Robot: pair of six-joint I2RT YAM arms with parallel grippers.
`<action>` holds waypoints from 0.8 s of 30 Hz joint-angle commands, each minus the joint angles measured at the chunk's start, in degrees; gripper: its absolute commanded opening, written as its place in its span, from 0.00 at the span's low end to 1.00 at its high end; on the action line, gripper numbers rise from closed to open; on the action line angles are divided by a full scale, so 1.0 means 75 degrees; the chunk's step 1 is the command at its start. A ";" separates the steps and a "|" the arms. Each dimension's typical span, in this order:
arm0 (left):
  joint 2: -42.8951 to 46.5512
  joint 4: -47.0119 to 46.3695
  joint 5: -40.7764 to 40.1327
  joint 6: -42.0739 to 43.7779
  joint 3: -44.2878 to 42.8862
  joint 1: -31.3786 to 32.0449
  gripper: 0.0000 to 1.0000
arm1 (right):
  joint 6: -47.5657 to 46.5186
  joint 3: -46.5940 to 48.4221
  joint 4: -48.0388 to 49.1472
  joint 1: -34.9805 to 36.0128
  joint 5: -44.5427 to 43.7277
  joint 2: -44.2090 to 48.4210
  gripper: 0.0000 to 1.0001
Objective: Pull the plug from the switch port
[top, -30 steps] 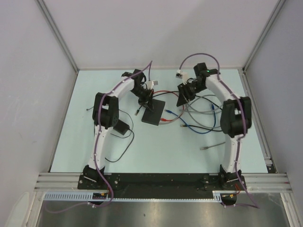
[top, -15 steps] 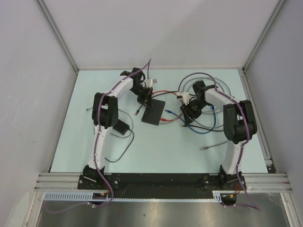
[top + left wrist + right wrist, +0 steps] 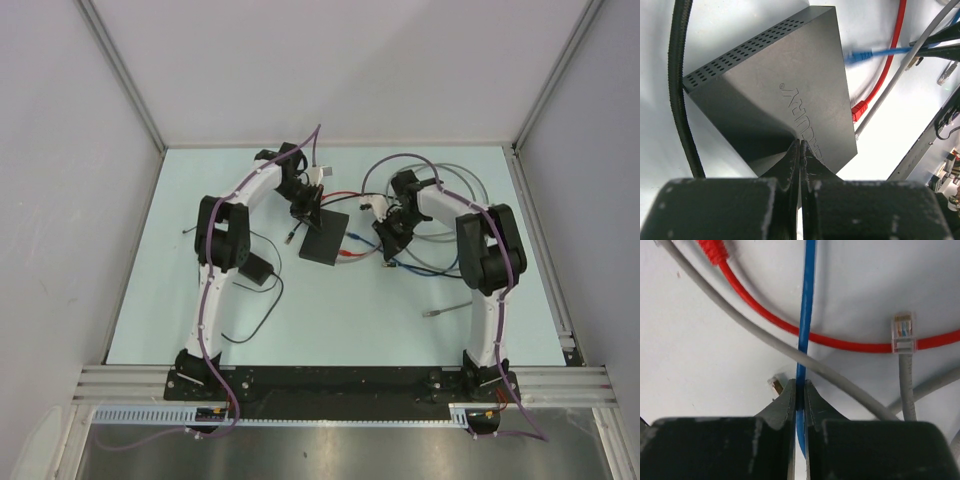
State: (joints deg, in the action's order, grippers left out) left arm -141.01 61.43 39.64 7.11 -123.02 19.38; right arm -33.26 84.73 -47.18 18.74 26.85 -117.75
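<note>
The switch (image 3: 325,237) is a flat black box lying mid-table; its top (image 3: 790,85) fills much of the left wrist view. My left gripper (image 3: 800,141) is shut, its tips over the back-left part of the switch's top. A blue plug (image 3: 856,55) meets the switch's right side, and a red plug (image 3: 859,108) lies close to the same side; whether either sits in a port I cannot tell. To the right of the switch, my right gripper (image 3: 799,384) is shut on the blue cable (image 3: 807,300), low over the table (image 3: 387,247).
A red cable (image 3: 765,315) and a grey cable (image 3: 740,322) cross the blue one just ahead of my right fingers. A loose clear plug (image 3: 903,332) lies to the right. A black power adapter (image 3: 258,268) with thin cord sits left, a loose grey lead (image 3: 445,309) near right.
My right arm swung from the back of the table down and left onto the cables, and its jaws closed on the blue cable. The left arm and switch have not moved.
</note>
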 commanded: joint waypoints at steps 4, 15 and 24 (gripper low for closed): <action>0.0239 0.0024 -0.0211 0.0200 -0.0191 0.0077 0.01 | -0.1330 -0.0223 -0.1769 -0.0330 0.0145 0.1180 0.05; 0.0157 0.0048 -0.0164 0.0141 -0.0144 0.0100 0.01 | -0.3286 -0.1324 -0.3786 -0.1045 -0.0193 0.1954 0.05; 0.0122 0.0012 -0.0105 0.0094 -0.0121 0.0135 0.01 | -0.4659 -0.1781 -0.3964 -0.1620 -0.2019 0.2213 0.06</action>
State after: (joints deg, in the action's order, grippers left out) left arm -141.01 61.45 39.66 7.07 -123.02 19.70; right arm -61.47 71.66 -74.89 7.46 19.49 -104.31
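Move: The right hand already has the blue cable pinched, its plug about 8 cm to the left and 6 cm ahead, just off the switch. The clear table it is heading for lies by the loose gray plug, some 14 cm back and 9 cm to the right. The red plug sits 9 cm left and 3 cm ahead; the black cable's plug lies almost under the fingertips. From the left hand, the gray plug is about 20 cm back and 26 cm right. Back and to the right in equal parts, roughly 12 cm each way, the right hand sweeps away from the switch towards the gray plug, keeping its shut grip on the blue cable and drawing the plug behind it. It rises some 4 cm early on, sinks slightly later and finishes mostly rightward, turning about 15 degrees counter-clockwise. ##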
